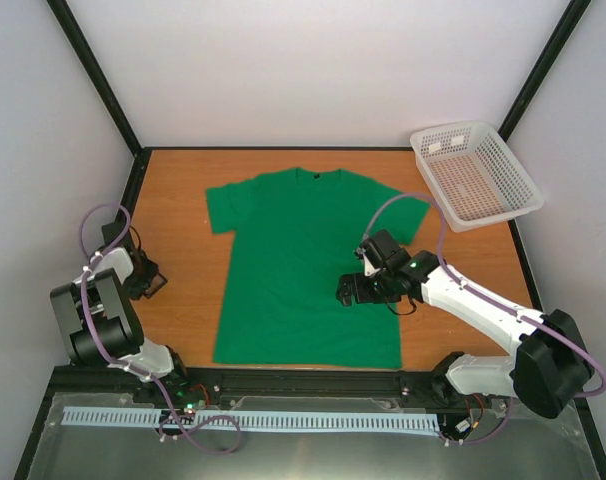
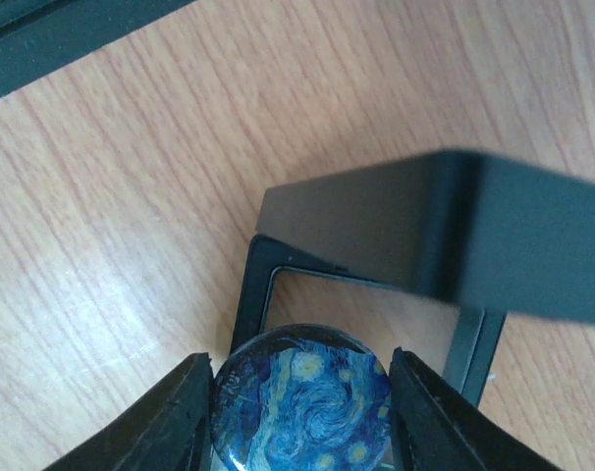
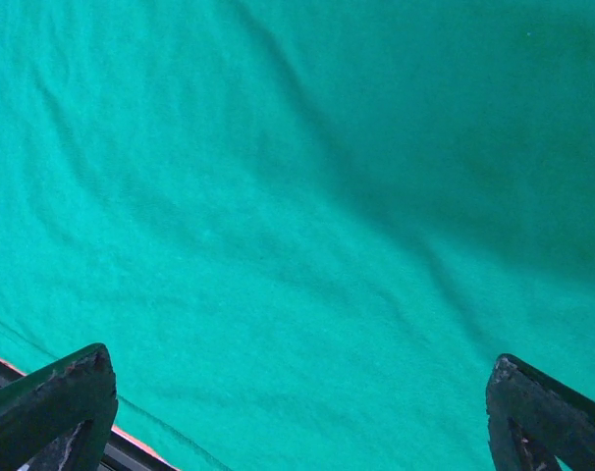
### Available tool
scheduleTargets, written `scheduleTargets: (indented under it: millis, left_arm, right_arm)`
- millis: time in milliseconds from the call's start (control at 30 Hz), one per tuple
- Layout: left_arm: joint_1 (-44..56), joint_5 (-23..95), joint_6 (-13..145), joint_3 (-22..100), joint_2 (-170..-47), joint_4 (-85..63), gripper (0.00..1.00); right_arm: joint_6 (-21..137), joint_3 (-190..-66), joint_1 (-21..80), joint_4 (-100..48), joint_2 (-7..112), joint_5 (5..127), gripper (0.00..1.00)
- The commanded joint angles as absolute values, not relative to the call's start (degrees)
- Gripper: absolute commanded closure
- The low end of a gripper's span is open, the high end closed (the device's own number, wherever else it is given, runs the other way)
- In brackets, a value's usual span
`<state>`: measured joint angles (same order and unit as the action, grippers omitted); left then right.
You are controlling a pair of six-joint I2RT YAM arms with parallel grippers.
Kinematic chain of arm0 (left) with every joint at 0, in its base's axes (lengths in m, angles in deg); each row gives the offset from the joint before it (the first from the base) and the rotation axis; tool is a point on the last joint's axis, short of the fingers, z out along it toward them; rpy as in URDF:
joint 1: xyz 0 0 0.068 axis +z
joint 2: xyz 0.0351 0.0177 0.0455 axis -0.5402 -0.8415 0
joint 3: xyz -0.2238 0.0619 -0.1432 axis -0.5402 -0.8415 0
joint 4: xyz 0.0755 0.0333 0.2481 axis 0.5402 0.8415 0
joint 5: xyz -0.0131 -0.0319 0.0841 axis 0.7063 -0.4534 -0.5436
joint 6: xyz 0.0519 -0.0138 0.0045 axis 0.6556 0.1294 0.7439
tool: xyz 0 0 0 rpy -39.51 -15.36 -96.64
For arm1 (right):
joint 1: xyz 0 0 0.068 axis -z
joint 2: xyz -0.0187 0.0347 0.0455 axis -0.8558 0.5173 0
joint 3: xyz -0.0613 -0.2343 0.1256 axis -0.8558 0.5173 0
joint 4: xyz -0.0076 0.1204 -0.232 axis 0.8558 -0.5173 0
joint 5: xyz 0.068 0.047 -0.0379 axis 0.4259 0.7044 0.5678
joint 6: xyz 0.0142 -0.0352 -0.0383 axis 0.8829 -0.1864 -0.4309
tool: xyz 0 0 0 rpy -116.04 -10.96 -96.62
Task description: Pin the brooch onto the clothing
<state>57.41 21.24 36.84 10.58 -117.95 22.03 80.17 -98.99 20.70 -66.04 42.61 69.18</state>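
The brooch [image 2: 302,397], a small round badge with a blue swirling picture, lies in the small black square-framed case [image 2: 268,285], whose lid [image 2: 455,231] stands raised. My left gripper [image 2: 302,417] has its two fingers against the brooch's left and right edges, shut on it. From above, the left gripper [image 1: 148,278] is at the table's left side, apart from the clothing [image 1: 293,260], a green T-shirt spread flat. My right gripper [image 1: 351,290] hovers open over the shirt's lower right part. Its wrist view shows only green cloth [image 3: 297,196] between the wide-spread fingers [image 3: 72,392].
A white mesh basket [image 1: 473,172] sits at the back right corner. A black frame rail [image 1: 133,195] borders the wooden table [image 1: 173,200] on the left, close to the case. The shirt's bottom hem [image 3: 81,397] and the table's edge show in the right wrist view.
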Motion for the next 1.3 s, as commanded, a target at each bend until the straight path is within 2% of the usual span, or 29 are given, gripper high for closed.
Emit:
scheduleTargets:
  millis: [0, 367, 567, 733, 1033, 1133, 1267]
  left_arm:
    - [56.5, 20.65, 36.27, 12.58, -115.81, 24.33, 0.63]
    - [47.86, 24.85, 35.63, 13.19, -104.37, 30.5, 0.64]
    - [39.17, 38.37, 39.03, 10.38, -93.73, 27.72, 0.65]
    - [32.27, 58.66, 39.54, 7.46, -88.04, 16.9, 0.64]
    - [22.45, 82.93, 36.76, 5.73, -97.55, -8.13, 0.68]
    - [19.94, 89.27, 38.64, 7.74, -101.59, -9.08, 0.67]
    - [18.59, 97.65, 44.03, 10.67, -105.8, -5.6, 0.67]
  right_arm:
    - [81.11, -100.16, 21.14, -66.89, 41.03, 68.31, 0.0]
    - [81.09, -98.95, 21.14, -64.91, 39.02, 65.44, 0.0]
    - [77.28, -100.13, 23.77, -61.24, 39.35, 67.25, 0.0]
    - [74.92, -99.81, 28.51, -57.01, 38.92, 69.65, 0.0]
    - [75.45, -93.62, 31.53, -39.1, 35.22, 84.91, 0.0]
    - [70.3, -90.38, 31.43, -30.8, 30.42, 90.51, 0.0]
    - [58.69, -90.19, 31.34, -27.1, 25.31, 89.76, 0.0]
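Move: The left hand already pinches the brooch low over the open black box, whose middle lies about 2 cm ahead and 2 cm left, just beneath. From there the right gripper is roughly 53 cm to the right, 5 cm back and 7 cm higher; the green shirt's middle is some 45 cm right and 4 cm ahead, 2 cm below. From the empty, open right hand, the brooch lies about 53 cm left, 5 cm ahead and 7 cm lower. Keeping its pinch on the brooch, the left hand carries it up from the black box and sweeps about 35 cm right and 16 cm up over the shirt's left side, fingers swinging from down to pointing right at the other gripper. The right hand, still wide open, rises some 9 cm and works forward 5 cm, tipping its fingers up towards the brooch. ##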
